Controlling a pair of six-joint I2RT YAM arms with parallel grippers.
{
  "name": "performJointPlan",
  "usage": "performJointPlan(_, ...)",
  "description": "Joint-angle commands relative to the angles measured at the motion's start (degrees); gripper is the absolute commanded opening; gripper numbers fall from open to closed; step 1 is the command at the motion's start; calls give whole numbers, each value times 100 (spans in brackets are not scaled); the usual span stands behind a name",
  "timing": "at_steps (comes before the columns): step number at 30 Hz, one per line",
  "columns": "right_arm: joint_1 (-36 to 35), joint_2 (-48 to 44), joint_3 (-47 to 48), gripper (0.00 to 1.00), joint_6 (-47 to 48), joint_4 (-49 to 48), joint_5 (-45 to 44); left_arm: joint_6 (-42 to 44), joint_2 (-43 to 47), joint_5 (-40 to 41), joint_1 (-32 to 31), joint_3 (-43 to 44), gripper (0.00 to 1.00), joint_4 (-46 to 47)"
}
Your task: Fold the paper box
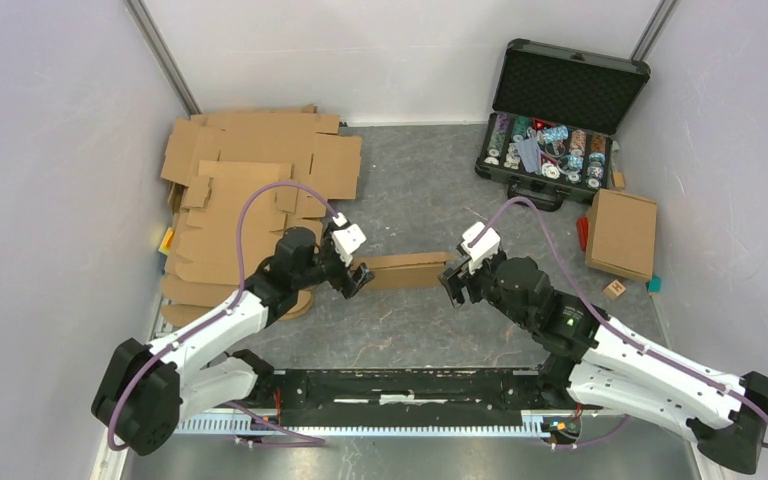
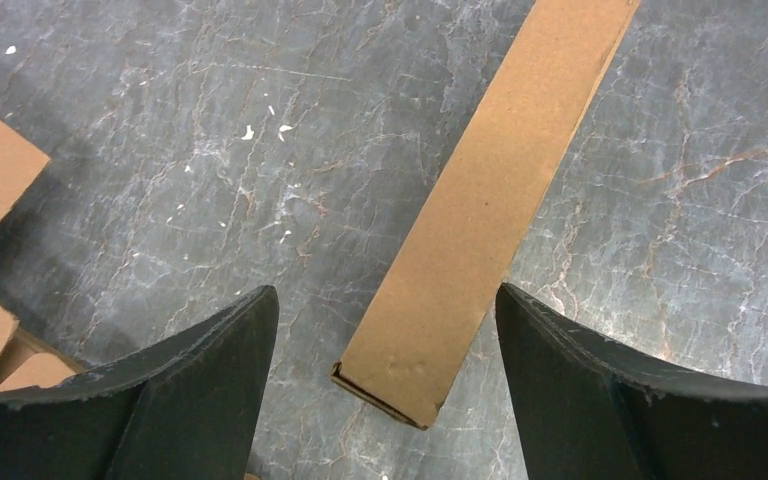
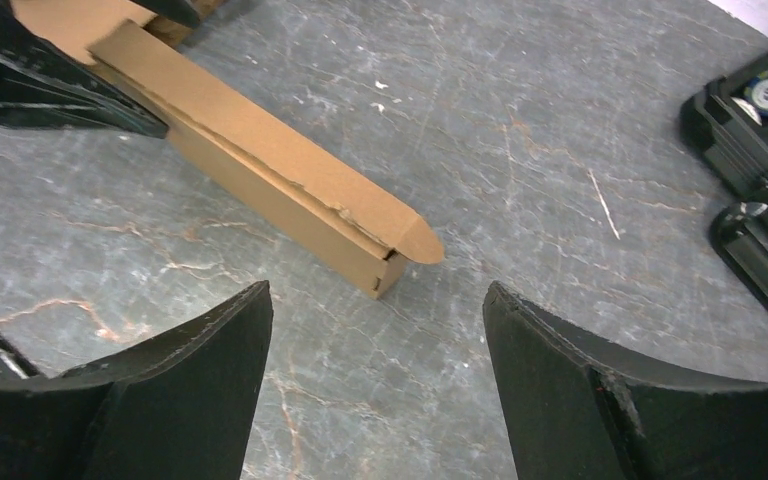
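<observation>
A long, narrow brown paper box [image 1: 407, 270] lies on the grey table between my two arms. Its left end [image 2: 400, 385] sits between the fingers of my left gripper [image 2: 387, 330], which stands open without touching it. In the right wrist view the box [image 3: 260, 160] runs off to the upper left, and a rounded flap [image 3: 415, 240] sticks out loose at its near end. My right gripper [image 3: 378, 310] is open just short of that end, with only table between its fingers. In the top view, the left gripper [image 1: 357, 280] and right gripper [image 1: 452, 283] flank the box.
A pile of flat cardboard sheets [image 1: 250, 190] lies at the back left, reaching close to my left arm. An open black case of poker chips [image 1: 555, 125] stands at the back right, its edge [image 3: 760, 200] to the right. A folded cardboard box [image 1: 621, 232] lies at the right.
</observation>
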State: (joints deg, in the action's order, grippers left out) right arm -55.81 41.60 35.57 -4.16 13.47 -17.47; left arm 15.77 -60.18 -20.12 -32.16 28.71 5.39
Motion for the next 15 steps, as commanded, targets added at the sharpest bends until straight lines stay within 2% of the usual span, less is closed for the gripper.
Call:
performJointPlan(1,18,79,217,82,251,14,-567,-356,-117,-371,8,33,85,471)
performJointPlan(2,18,82,176,81,349,-22,-576,-403,-101,-423,8,-8,83,559)
performJointPlan(4,29,193,170,81,613,28,-602,-503,-81,-449,-1,-72,74,647)
performJointPlan(7,33,506,404,82,785,511,-986,-621,-81,-369,-67,-110,71,638)
performJointPlan(9,51,600,421,83,977,693,-937,-684,-107,-405,-113,-125,68,639)
performJointPlan(11,62,619,306,84,1294,684,-778,-704,-119,-463,-137,-112,65,639)
performJointPlan(15,173,523,136,84,1340,540,-768,-715,-136,-476,-163,-98,55,601)
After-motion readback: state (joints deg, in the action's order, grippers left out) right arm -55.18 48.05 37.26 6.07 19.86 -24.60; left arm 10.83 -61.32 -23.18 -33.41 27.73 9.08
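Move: The long cardboard box lies crosswise, its left end already between the left hand's open fingers and its middle about 8 cm to that hand's right, 1 cm ahead and 3 cm down; the stacked cardboard sheets centre roughly 25 cm left and 14 cm farther out. From the right hand the box's middle is about 12 cm left, 4 cm ahead and 12 cm below, while the open chip case stands about 22 cm right and 28 cm ahead. The left hand closes its fingers by about a third around the left end of the box, one on the near side and one on the far side, while easing some 1.5 cm to the right and 1 cm back with hardly any turn of the wrist. The right hand comes down about 3.5 cm and left about 3 cm towards the box, with a little forward travel as well, rolling some 20 degrees so that its left side drops, its fingers staying wide open and not yet around the right end. ##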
